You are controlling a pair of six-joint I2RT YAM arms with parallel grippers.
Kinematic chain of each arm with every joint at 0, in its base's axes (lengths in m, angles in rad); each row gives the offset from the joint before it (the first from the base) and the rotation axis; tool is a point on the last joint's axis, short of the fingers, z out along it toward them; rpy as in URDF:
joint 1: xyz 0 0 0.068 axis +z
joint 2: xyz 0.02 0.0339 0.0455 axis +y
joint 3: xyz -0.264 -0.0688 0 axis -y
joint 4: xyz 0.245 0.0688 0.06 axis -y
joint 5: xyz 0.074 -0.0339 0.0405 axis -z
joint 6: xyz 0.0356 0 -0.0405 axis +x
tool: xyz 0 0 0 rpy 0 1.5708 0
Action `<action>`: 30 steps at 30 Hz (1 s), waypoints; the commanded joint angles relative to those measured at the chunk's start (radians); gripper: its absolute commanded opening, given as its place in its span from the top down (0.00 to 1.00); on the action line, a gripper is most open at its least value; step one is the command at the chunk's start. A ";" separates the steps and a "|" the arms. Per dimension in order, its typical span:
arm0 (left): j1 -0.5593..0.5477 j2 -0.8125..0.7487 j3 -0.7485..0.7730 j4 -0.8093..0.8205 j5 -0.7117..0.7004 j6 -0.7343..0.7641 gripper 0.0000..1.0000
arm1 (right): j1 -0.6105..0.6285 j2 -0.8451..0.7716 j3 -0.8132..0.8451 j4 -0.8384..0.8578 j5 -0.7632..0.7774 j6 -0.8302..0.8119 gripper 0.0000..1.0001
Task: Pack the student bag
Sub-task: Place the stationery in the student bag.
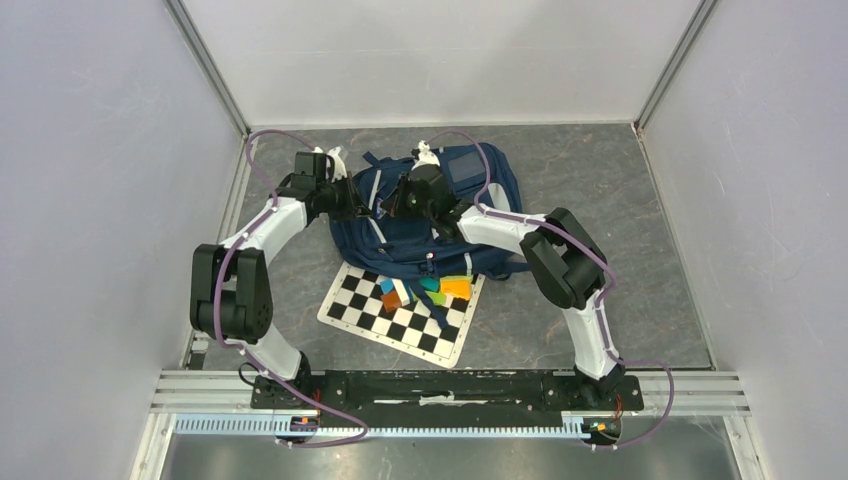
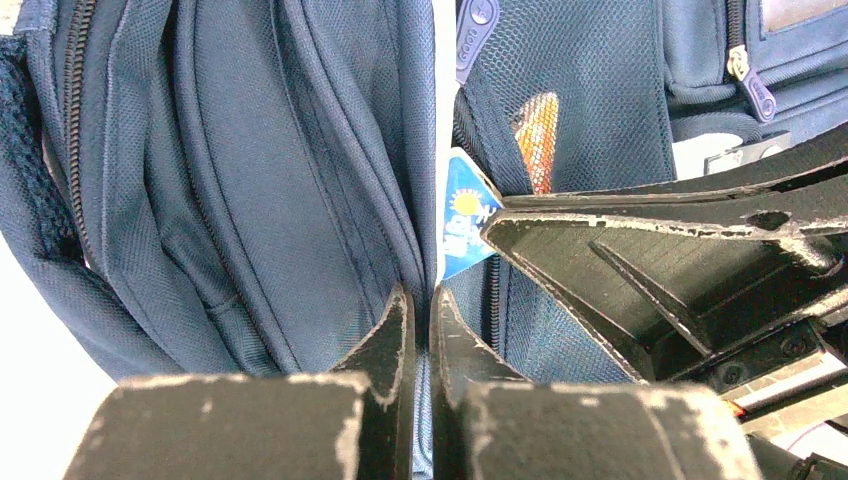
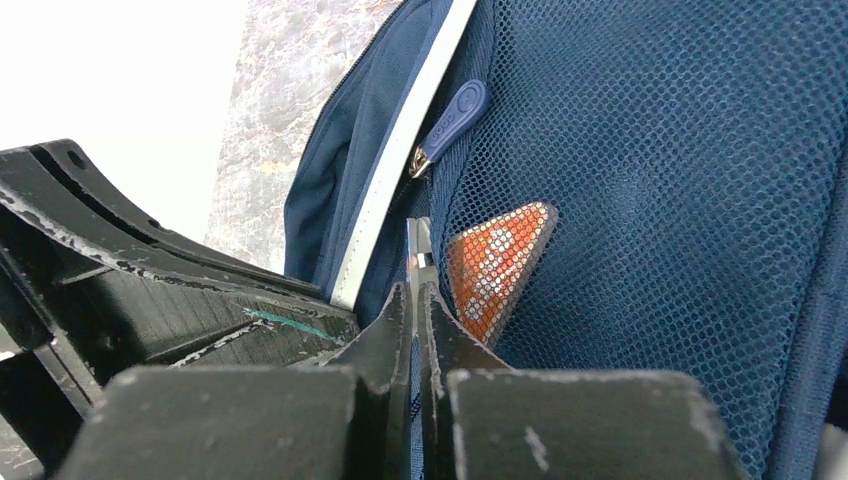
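Note:
The navy student bag [image 1: 440, 215] lies at the back middle of the table. Both arms meet over its left half. My left gripper [image 1: 356, 202] is shut, pinching a fold of the bag's fabric [image 2: 422, 300] at the edge of an opening. My right gripper [image 1: 396, 206] is also shut, on a blue-and-white packet beside the bag's mesh pocket [image 3: 650, 200]. An orange patterned item [image 3: 497, 262] sits behind that mesh. The blue-and-white packet [image 2: 465, 215] pokes from the gap between the fabric layers. The right gripper's black fingers [image 2: 680, 250] cross the left wrist view.
A checkerboard [image 1: 365, 312] lies in front of the bag, with several coloured blocks [image 1: 425, 290] on its far edge. A zipper pull [image 3: 455, 110] hangs by the grey stripe. Enclosure walls stand left, right and behind; a metal rail [image 1: 440, 390] runs along the front.

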 commanded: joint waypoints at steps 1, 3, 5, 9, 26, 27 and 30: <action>-0.003 -0.072 0.025 0.017 0.051 0.036 0.98 | -0.002 -0.047 0.000 -0.125 0.099 -0.052 1.00; -0.003 -0.074 0.024 0.017 0.050 0.035 0.98 | -0.001 -0.051 0.002 -0.177 0.190 -0.108 1.00; -0.003 -0.072 0.024 0.017 0.047 0.036 0.98 | 0.001 -0.057 -0.003 -0.214 0.271 -0.156 1.00; -0.003 -0.073 0.025 0.017 0.045 0.036 0.98 | 0.016 -0.071 0.011 -0.313 0.463 -0.255 1.00; -0.003 -0.073 0.026 0.014 0.044 0.039 0.98 | 0.050 -0.169 0.111 -0.356 0.285 -0.520 0.36; -0.003 -0.073 0.025 0.015 0.044 0.039 0.98 | 0.050 -0.183 0.111 -0.364 0.284 -0.532 0.36; -0.003 -0.072 0.025 0.015 0.044 0.038 0.98 | 0.050 -0.189 0.111 -0.388 0.278 -0.574 0.36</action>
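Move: Just under the right fingertips, about 2 cm down, is the zipped mouth of the bag's mesh pocket, where the held blue triangle is headed. The orange triangle lies about 3 cm ahead and 3 cm to the right of this hand, the zip puller roughly 6 cm ahead and 1 cm right, both about 2 cm lower. From the left hand, which pinches the bag's edge, the pocket mouth is some 3 cm right and 1 cm ahead, slightly below. Drawing away from the left hand, the right hand goes about 6 cm to the right with its fingers still shut for the first half, rolling some 30 degrees so that its left side drops. Then it opens wide, lets go of the blue triangle and rises about 1 cm at the end. The left hand keeps its pinch on the bag's edge. ##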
